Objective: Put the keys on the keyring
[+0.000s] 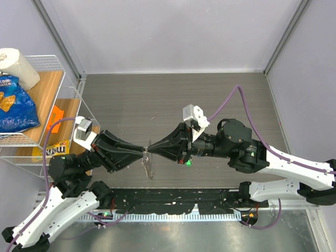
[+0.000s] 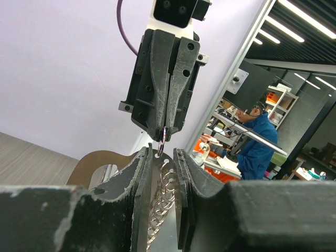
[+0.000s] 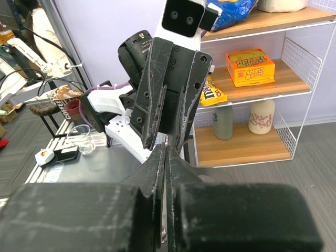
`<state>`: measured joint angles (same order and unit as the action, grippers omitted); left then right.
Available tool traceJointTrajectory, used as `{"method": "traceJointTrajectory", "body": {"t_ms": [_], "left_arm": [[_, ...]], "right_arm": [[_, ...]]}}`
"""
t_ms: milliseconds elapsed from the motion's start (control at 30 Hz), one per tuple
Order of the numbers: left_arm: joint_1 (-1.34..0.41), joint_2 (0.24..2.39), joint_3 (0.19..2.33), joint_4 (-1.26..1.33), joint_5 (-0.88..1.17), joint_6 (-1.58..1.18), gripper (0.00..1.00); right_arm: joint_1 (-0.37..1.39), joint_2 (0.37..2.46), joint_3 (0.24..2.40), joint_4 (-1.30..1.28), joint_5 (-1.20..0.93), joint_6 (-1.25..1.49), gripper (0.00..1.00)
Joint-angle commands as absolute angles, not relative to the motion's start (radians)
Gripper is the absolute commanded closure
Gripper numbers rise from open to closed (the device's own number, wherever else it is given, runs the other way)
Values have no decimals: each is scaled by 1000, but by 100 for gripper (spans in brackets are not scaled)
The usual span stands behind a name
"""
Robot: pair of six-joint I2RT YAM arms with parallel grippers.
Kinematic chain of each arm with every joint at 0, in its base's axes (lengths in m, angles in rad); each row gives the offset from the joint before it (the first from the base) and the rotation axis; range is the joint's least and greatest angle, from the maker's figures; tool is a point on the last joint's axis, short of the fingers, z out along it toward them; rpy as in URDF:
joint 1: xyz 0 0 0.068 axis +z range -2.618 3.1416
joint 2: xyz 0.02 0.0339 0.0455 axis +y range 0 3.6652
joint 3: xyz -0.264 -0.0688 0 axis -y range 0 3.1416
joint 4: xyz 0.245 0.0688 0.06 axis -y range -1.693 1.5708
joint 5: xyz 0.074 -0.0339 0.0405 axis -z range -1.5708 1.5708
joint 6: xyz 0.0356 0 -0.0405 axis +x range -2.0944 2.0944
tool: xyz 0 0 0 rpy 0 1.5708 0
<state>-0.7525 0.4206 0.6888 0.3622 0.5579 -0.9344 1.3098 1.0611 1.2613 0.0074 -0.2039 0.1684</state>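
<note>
Above the wooden table my two grippers meet tip to tip. The left gripper point(image 1: 143, 151) point(image 2: 160, 157) is part open around a flat silver key point(image 2: 169, 184), its edges between the pads; its coloured head does not show. A silver chain point(image 2: 160, 202) lies along the key. The right gripper point(image 1: 151, 150) point(image 3: 165, 149) is shut on the thin keyring point(image 2: 163, 137), which reaches the hole at the key's top end. The silver chain point(image 1: 149, 167) hangs below the fingertips. No other key can be made out.
A white wire shelf point(image 1: 71, 86) stands at the left with a blue chip bag point(image 1: 14, 105), a paper roll point(image 1: 20, 65) and a yellow candy box point(image 1: 50, 150). A black cable track point(image 1: 173, 202) runs along the near edge. Grey walls close the back and right.
</note>
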Motion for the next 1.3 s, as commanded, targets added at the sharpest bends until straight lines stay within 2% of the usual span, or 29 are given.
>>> {"method": "traceJointTrajectory", "body": {"t_ms": [0,567,933,1000,1033,1267], "left_arm": [[-753,426,692,406,545,-925,73],[-753,434,687,419,540,-923,74],[-755,446,687,429,552,-927,85],[-755,452,689,434,561,-927,91],[-753,456,692,436,568,-927,100],[-755,462,684,454,580,-908,100]], "right_arm": [[1315,1058,1267,89,-212,186,95],[1315,1074,1238,123,-215,204,95],[1315,1066,1224,138,-215,212,95],[1315,1066,1226,138,-218,209,95],[1315,1065,1223,138,-219,212,95],[1315,1054,1215,146,-227,215,95]]}}
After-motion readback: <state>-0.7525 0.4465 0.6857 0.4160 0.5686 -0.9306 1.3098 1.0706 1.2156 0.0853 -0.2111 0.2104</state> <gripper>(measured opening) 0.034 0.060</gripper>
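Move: The small ring held in the right fingertips lies about 2 cm to the left gripper's right, level in depth and roughly 1 cm higher; the holed plate's handle sits some 4 cm ahead of the left gripper, 1 cm right and 2 cm lower, and the ring chain hangs straight below, about 6 cm down and 1 cm right. From the right gripper that small ring is about 1 cm to its left, level in depth and height. Hold the left gripper almost where it is and shut its fingers from about a quarter open to nearly closed, meeting the right fingertips to pinch the small ring. Meanwhile keep the right fingers shut on the ring and nudge them about 1 cm left and 1 cm down towards the left tips, then let them ease up about half a centimetre. ##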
